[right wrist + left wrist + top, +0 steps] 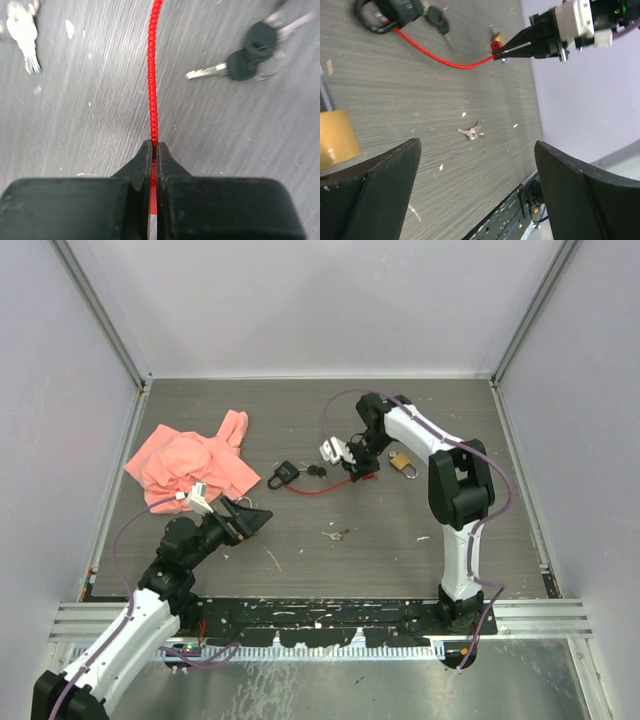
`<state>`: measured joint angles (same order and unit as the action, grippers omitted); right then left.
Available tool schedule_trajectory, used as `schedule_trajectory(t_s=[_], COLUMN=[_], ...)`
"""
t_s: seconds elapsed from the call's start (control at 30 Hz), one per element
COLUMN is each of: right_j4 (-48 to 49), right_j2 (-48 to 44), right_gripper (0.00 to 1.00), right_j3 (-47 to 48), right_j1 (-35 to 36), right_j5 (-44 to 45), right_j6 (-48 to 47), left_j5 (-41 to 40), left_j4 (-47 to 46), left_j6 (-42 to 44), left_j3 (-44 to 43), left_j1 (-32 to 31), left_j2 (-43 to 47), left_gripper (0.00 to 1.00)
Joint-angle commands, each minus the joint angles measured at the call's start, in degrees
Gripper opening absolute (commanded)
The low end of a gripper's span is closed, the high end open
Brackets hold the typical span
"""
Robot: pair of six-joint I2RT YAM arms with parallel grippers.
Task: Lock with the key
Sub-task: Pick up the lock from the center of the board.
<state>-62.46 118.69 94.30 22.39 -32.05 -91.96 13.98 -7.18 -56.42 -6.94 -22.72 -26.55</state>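
A black padlock (pixel 283 474) lies mid-table with a thin red cable (pixel 320 488) running from it to the right. My right gripper (pixel 358 475) is shut on the far end of that red cable (pixel 152 75), the beaded cord pinched between its tips (pixel 153 150). Two black-headed keys (pixel 316 471) lie just right of the padlock and show in the right wrist view (pixel 250 50). My left gripper (pixel 255 515) hovers low at the front left, open and holding nothing (pixel 477 150). The left wrist view shows the padlock (pixel 390 12), a key (pixel 439 21) and the cable (pixel 445 60).
A small brass padlock (pixel 403 462) lies right of the right gripper. A bunch of small silver keys (pixel 335 534) lies on the table front of centre (pixel 471 132) (pixel 22 30). A pink cloth (pixel 195 465) covers the left. A brass-coloured block (pixel 337 140) sits by the left gripper.
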Motion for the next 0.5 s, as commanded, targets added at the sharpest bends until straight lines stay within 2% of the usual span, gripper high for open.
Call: schedule_trajectory(t_s=[0.0,0.17,0.3,0.47], right_j4=[-5.1,-2.7,-1.2,3.7], right_j2=[-7.8,-12.2,-16.2,-21.0], right_gripper=[0.01,0.01,0.01,0.01], right_j3=[6.6,1.3,-2.7,-7.3], right_j1=[-0.8,-1.1,-1.1,-1.1], right_j5=[-14.9,-23.8,-28.8,-33.0], right_j6=[13.2,23.4,27.4,32.3], left_j5=[3.7,3.8,3.5,3.1], left_j4=[-12.5,-14.9,-17.1,-17.3], left_j6=[-0.7,-5.9,-12.4,-18.1], left_j3=[-3.4,-3.6,-4.0,-6.0], left_j1=[0.4,0.3,0.2,-0.3], left_j2=[1.5,1.3,-1.3,-5.5], left_gripper=[0.97,0.89,0.72,0.72])
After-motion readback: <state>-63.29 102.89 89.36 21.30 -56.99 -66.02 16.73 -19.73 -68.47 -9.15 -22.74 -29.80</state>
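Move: The red lock is already pinched in the right fingers, its body about 2 cm to that hand's right. From this hand the silver keys lie some 14 cm back and 5 left, the black keys 10 left and 2 ahead, the brass padlock 11 right and 4 ahead, all about 4 cm lower. From the left hand the red lock is roughly 13 cm ahead, 24 right and 9 lower. Right hand lifts the pinched red lock about 12 cm, back towards the rising, partly closing left hand. ##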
